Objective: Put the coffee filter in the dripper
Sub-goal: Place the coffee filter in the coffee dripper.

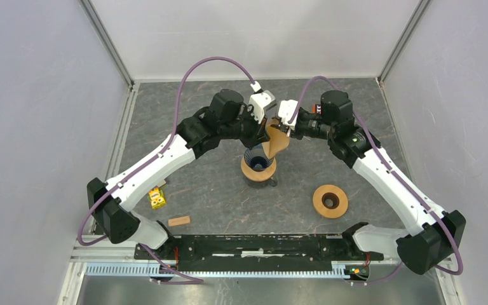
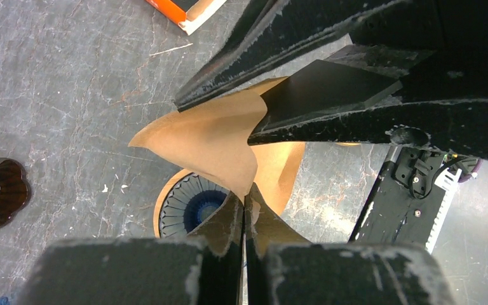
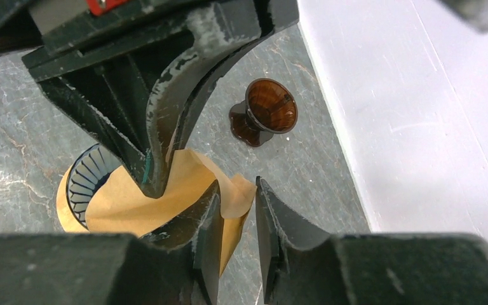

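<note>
The brown paper coffee filter (image 1: 277, 141) hangs partly unfolded just above the dripper (image 1: 258, 168), a dark ribbed cone in a wooden collar. My left gripper (image 2: 246, 196) is shut on the filter's (image 2: 213, 136) edge, with the dripper (image 2: 181, 213) right below. My right gripper (image 3: 236, 204) faces it from the other side. Its jaws stand a little apart, and the filter's (image 3: 133, 200) opposite edge lies between them against the left finger (image 3: 210, 219). In the top view the left gripper (image 1: 269, 124) and the right gripper (image 1: 285, 129) meet over the filter.
A brown glass dripper (image 3: 269, 109) stands by the white back wall. A second wooden ring (image 1: 330, 201) lies to the front right. A yellow box (image 1: 157, 198) and a small wood block (image 1: 179, 221) lie at the front left. An orange box (image 2: 184, 9) shows in the left wrist view.
</note>
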You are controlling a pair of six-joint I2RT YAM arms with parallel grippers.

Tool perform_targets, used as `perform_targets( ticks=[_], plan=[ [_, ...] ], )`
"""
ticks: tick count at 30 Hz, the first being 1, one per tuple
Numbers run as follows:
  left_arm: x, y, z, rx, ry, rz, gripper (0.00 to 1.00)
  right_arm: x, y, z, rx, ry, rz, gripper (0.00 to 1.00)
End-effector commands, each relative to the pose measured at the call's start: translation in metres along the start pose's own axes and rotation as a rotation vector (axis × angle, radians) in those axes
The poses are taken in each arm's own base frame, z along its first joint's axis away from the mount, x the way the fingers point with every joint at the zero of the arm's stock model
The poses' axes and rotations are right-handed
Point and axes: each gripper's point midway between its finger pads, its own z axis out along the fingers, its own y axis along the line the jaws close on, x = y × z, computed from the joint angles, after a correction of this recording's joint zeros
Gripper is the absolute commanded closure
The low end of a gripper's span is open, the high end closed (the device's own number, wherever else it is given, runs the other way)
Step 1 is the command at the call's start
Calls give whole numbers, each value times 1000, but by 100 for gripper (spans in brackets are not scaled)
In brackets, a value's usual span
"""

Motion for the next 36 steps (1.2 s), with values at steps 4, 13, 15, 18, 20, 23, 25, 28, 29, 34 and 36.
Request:
perform_targets(
  ticks=[4,13,15,18,20,23,25,28,29,34,36],
  plan=[
    [-10,-6,-13,28,-41,59,98,-9,4,-5,-24,-29,-56,76],
    [-14,5,-15,-47,-60,40,97,-4,-4,-7,51,-8,27,100],
    [-18,15,-17,-107,-71,33,91,-1,-9,-8,97,5,87,100],
    [-21,29,-20,-187,-89,34,82,3,-13,-10,154,15,186,100],
    [-23,33,-20,-213,-98,37,73,5,-16,-11,196,18,255,100],
    [-23,37,-16,-224,-101,31,62,4,-18,-10,228,13,338,100],
    [-24,36,-12,-220,-106,-10,52,5,-19,-9,247,15,384,100],
    [-20,38,-6,-225,-97,-34,42,4,-22,-11,268,12,422,100],
    [-18,38,-4,-224,-93,-37,40,3,-22,-11,271,13,429,100],
    [-15,34,-2,-204,-98,-59,32,8,-28,-12,312,35,457,100],
    [-14,35,1,-202,-98,-62,30,8,-25,-10,297,29,470,100]
  ],
)
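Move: The left hand already pinches the coffee filter; the dripper on its carafe lies beneath, about 3 cm ahead, 3 cm left and some 15 cm down. The brown dripper stands about 19 cm ahead, 14 cm left and 23 cm below that hand. From the right hand, the filter's middle is roughly 4 cm back, 1 cm left and 2 cm lower, while the dripper lies about 2 cm back, 6 cm left and 17 cm down. Nearly in place, the right hand shuts its half-open fingers on the filter's free far corner while the left still holds the other side, then turns some 20 degrees clockwise and tips downward, easing about 2 cm forward and 1.5 cm to its right with the filter pinched. Only once that grip is shut does the left hand let go, opening to about two thirds as it slides roughly 3 cm forward and 2 cm left and turns 10 degrees counter-clockwise, its spread fingers staying around the filter's near edge. ##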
